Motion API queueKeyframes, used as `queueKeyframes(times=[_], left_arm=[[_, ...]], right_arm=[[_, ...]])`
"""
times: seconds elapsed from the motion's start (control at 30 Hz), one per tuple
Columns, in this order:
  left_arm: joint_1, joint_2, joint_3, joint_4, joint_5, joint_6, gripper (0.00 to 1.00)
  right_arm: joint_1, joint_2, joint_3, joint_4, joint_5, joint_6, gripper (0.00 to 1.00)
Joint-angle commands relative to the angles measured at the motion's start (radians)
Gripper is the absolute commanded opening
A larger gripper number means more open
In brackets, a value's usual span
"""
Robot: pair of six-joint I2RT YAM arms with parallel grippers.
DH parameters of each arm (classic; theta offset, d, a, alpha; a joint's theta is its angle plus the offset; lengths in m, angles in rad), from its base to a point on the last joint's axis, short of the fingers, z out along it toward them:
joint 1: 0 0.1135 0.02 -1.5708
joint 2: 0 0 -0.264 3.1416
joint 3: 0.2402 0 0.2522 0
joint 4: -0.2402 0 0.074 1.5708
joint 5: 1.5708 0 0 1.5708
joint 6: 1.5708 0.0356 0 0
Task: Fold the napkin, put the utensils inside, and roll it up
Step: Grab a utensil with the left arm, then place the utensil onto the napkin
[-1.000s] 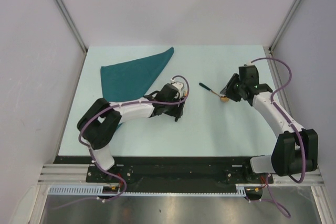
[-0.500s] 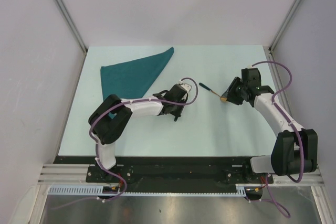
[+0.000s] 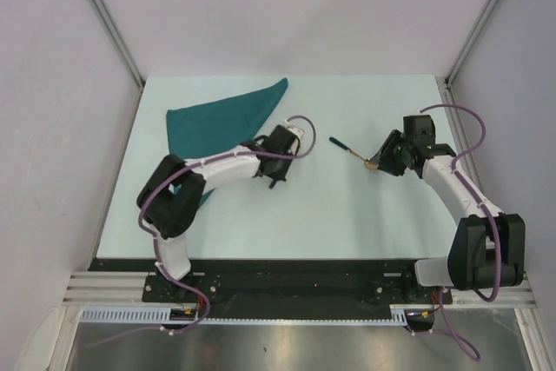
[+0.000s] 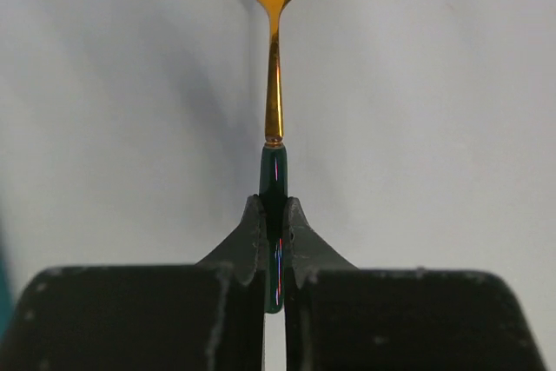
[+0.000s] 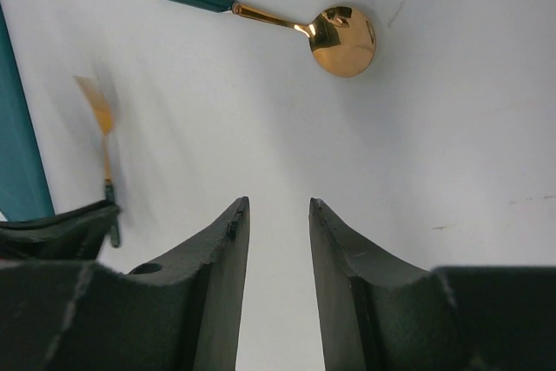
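The teal napkin lies folded in a triangle at the table's far left. My left gripper is shut on the dark green handle of a gold-headed fork, which points straight out from the jaws. From above, the left gripper sits just right of the napkin's near edge. A gold spoon with a dark green handle lies on the table ahead of my right gripper, which is open with nothing in it. From above, the spoon lies just left of the right gripper.
The pale table top has raised metal frame posts at its back corners. In the right wrist view the fork looks blurred beside the napkin's edge, with the left gripper's dark body below it.
My left gripper has closed on the fork's handle and shifted left, towards the napkin. The right arm has crept slightly right, away from the spoon, its jaws unchanged.
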Motion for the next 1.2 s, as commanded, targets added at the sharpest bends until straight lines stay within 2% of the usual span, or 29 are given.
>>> queueKeyframes(times=[0.0, 0.23, 0.37, 0.47, 0.6, 0.9, 1.17], left_arm=[[0.17, -0.149, 0.098, -0.073, -0.015, 0.108, 0.0], [0.444, -0.141, 0.176, -0.154, 0.068, 0.262, 0.0], [0.522, -0.069, 0.219, -0.19, 0.101, 0.364, 0.0], [0.556, 0.006, 0.265, -0.216, 0.093, 0.421, 0.0], [0.599, 0.046, 0.285, -0.196, 0.192, 0.444, 0.0], [0.635, 0.097, 0.279, -0.174, 0.219, 0.464, 0.0], [0.635, 0.135, 0.264, -0.177, 0.182, 0.474, 0.0]], right_arm=[[-0.01, 0.006, -0.001, 0.034, -0.018, -0.021, 0.39], [-0.017, 0.048, 0.0, 0.07, -0.056, -0.017, 0.38], [-0.017, 0.071, 0.011, 0.092, -0.086, -0.01, 0.38], [-0.017, 0.075, 0.009, 0.104, -0.09, -0.009, 0.38], [-0.018, 0.087, 0.011, 0.1, -0.099, -0.018, 0.38], [-0.02, 0.078, -0.003, 0.086, -0.089, -0.027, 0.39], [-0.018, 0.069, -0.006, 0.083, -0.087, -0.023, 0.39]])
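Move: The left hand already holds the fork by its dark handle, a couple of centimetres above the table. The middle of the folded napkin lies about 22 cm to its left and 13 cm ahead, roughly 2 cm lower; the spoon lies some 23 cm to its right and 9 cm ahead. From the right hand, the napkin is about 58 cm left, 9 cm ahead and 10 cm down. Fork still pinched, the left hand arcs up, about 23 cm left and forward, then sinks over the napkin. ##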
